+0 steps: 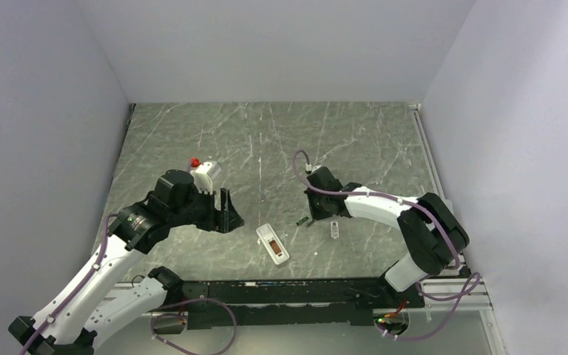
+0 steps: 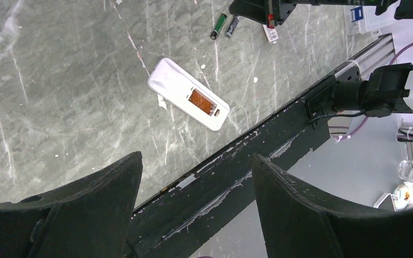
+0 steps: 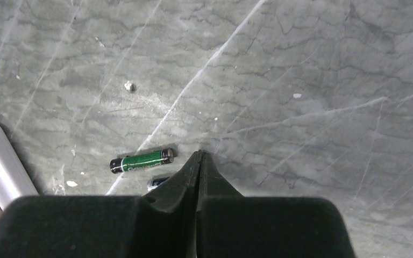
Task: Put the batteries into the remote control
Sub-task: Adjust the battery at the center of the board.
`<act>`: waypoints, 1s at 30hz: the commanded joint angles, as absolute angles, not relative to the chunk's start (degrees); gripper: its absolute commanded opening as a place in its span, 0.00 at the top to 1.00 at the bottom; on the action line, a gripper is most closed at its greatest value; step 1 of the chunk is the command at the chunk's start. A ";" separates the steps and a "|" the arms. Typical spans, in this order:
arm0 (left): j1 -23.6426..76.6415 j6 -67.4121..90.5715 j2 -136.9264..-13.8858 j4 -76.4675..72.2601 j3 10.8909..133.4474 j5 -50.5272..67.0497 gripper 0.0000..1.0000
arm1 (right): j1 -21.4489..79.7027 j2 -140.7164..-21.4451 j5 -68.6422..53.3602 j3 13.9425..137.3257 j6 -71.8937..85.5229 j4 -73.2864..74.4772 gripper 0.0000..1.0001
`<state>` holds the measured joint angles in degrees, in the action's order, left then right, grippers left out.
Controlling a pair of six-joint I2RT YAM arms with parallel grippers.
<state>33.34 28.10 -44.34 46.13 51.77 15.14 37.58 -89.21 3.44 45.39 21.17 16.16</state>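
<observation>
The white remote control (image 1: pixel 272 243) lies face down near the table's front edge, its brownish-orange recess (image 2: pixel 200 100) open and empty. Two dark batteries (image 1: pixel 305 220) lie side by side just right of it. In the right wrist view one green-banded battery (image 3: pixel 142 160) shows whole and the other (image 3: pixel 157 183) is half hidden behind my finger. My right gripper (image 3: pixel 200 157) is shut and empty, its tip on the table just beside the batteries. My left gripper (image 2: pixel 196 157) is open and empty, held above the table to the left of the remote (image 2: pixel 188 100).
A small white flat piece (image 1: pixel 333 229) lies right of the batteries, under the right arm. The black frame rail (image 1: pixel 296 285) runs along the table's front edge, close to the remote. White walls enclose the marble table (image 1: pixel 266 140).
</observation>
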 commanded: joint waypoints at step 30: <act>32.87 27.51 -43.86 44.03 51.35 15.43 0.21 | 45.11 -77.84 3.69 39.18 28.24 20.04 1.00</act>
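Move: The dark battery lies right at my closed right fingertips, its middle about 2 cm back, 1 cm left and 1 cm below. The green battery is some 2 cm back and 4 cm left, the white battery cover about 4 cm back and 7 cm right, and the remote control roughly 9 cm back and 12 cm left, all on the table just below. From my idle left hand the dark battery is about 8 cm ahead, 22 cm right and 21 cm below. With my right fingers still shut and their tips kept low at the far end of the dark battery, I drag it back over the table towards my base, about 6 cm at a constant height. Late in the stroke I veer slightly left, closing on the remote control and leaving the green battery behind, the wrist tilting only some 5 degrees. ##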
